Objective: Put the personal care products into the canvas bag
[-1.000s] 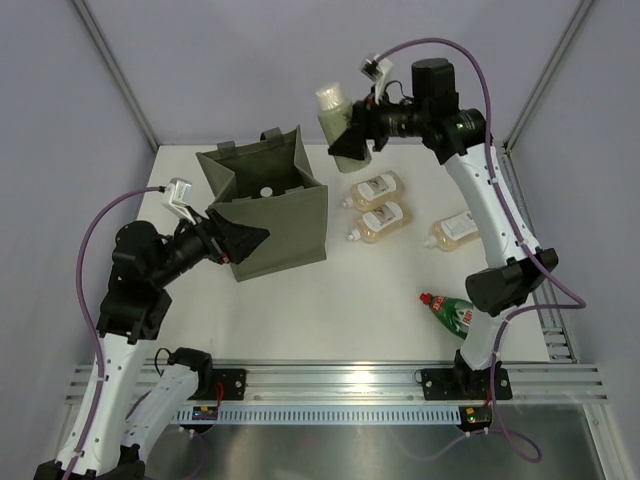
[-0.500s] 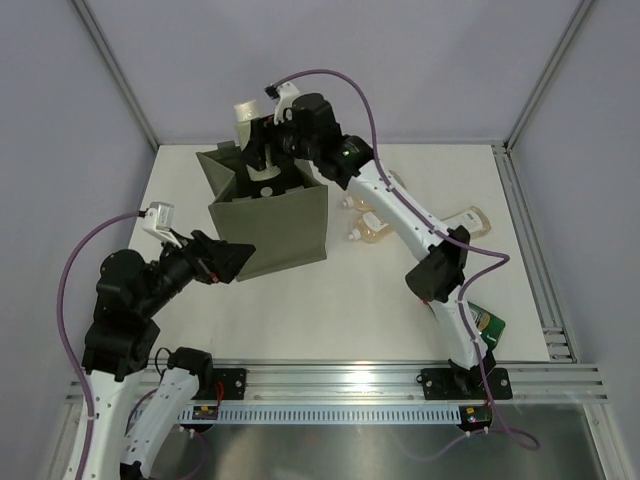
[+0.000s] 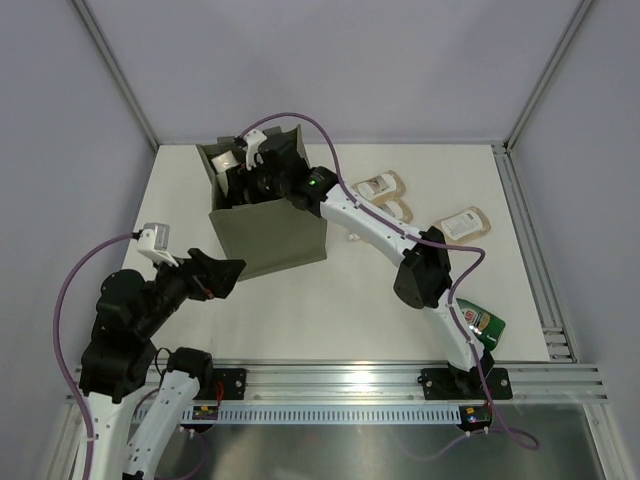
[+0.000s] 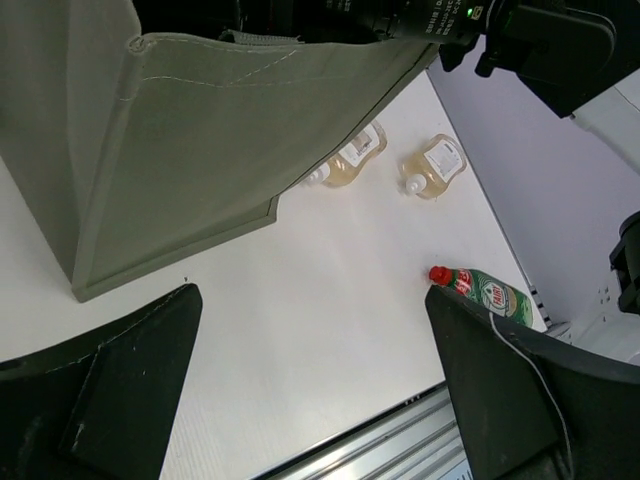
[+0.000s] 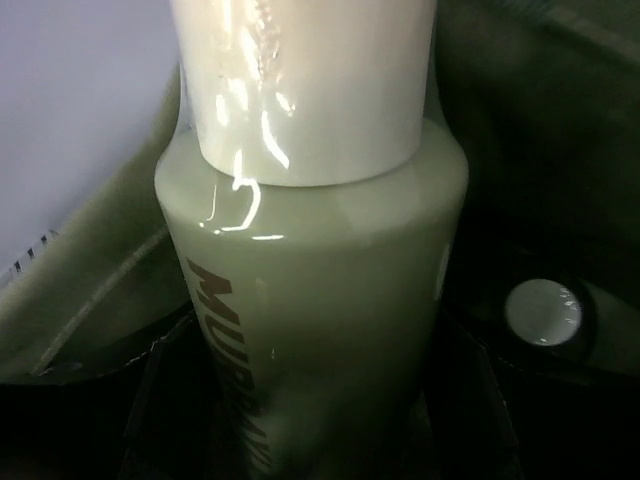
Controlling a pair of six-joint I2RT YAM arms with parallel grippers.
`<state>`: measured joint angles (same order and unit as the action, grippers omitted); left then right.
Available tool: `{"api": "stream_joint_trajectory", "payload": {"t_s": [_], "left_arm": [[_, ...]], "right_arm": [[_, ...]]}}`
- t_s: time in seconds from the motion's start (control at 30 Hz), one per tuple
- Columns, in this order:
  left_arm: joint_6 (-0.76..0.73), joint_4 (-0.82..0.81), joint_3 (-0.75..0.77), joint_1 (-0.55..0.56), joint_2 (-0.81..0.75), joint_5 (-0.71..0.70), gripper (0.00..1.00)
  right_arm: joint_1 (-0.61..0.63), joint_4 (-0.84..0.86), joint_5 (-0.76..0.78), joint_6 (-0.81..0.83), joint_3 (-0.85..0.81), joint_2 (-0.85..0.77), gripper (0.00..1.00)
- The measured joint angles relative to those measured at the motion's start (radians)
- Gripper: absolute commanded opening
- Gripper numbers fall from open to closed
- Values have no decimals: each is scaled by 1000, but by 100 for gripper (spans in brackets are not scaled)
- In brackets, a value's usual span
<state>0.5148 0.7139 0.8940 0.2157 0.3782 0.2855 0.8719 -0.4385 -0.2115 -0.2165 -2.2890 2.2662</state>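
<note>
The olive canvas bag (image 3: 272,232) stands open at the back left of the table. My right gripper (image 3: 243,172) reaches down into its mouth, shut on a pale green bottle (image 5: 310,300) with a cream cap (image 5: 300,80); the pale green bottle's top (image 3: 225,160) shows at the bag's rim. A silver-topped jar (image 5: 545,310) lies inside the bag. Three amber bottles (image 3: 380,185) (image 3: 398,210) (image 3: 462,222) lie to the right of the bag, one partly under the arm. A green red-capped bottle (image 3: 481,321) lies near the right arm's base. My left gripper (image 3: 218,272) is open and holds nothing, just in front of the bag.
In the left wrist view, the bag's wall (image 4: 200,130) fills the upper left, with two amber bottles (image 4: 350,160) (image 4: 435,165) and the green bottle (image 4: 487,292) beyond. The metal rail (image 3: 340,380) runs along the near edge. Grey walls enclose the table.
My right arm swung left from above the amber bottles, carrying the pale green bottle, and lowered it into the bag. My left gripper drew back from the bag's front wall toward the near edge.
</note>
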Motion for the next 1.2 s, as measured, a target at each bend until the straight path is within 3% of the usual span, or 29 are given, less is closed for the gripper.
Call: {"api": "stream_joint_trajectory", "payload": {"t_s": [0.17,0.2,0.3,0.57,0.97,1.2], "left_arm": [[-17,21,-4,0,-24,-25,99],[-19,27,-5,0,-30,-29,99],[-23,37,-11,0,-41,-35,99],[-26,48,-27,0,-45,-36,99],[-29,-1,-37,0,-19,4,99],[-45,-135,-29,0,139,155,99]], "right_arm": [[3,1,-53,29,0,55,35],[1,0,-68,40,0,68,48],[-5,0,-134,91,-1,99,70],[-10,-1,-269,229,-16,150,99],[-42,-24,-413,314,-117,124,99],[-154,-158,-595,354,-138,-46,99]]}}
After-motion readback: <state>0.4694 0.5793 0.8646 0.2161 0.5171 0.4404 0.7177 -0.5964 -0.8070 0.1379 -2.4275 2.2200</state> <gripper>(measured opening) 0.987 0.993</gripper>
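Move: The right hand, already reaching into the canvas bag from its right, still grips the pale green bottle. The bag's middle lies some 6 cm to this hand's right, about 1 cm ahead and roughly 11 cm lower. Two amber bottles lie on the table about 35 cm to its right, the nearer some 3 cm farther out and the other some 12 cm. From the left hand, the bag's middle is about 22 cm ahead, 7 cm right and 17 cm lower. Downward first: the right hand lowers the pale green bottle about 8 cm into the left side of the canvas bag, easing a little left and back, then opens and lets go. Empty, it climbs some 15 cm, swinging right towards the amber bottles, having turned nearly 30 degrees counter-clockwise overall. At the end the left hand starts creeping forward and right. ##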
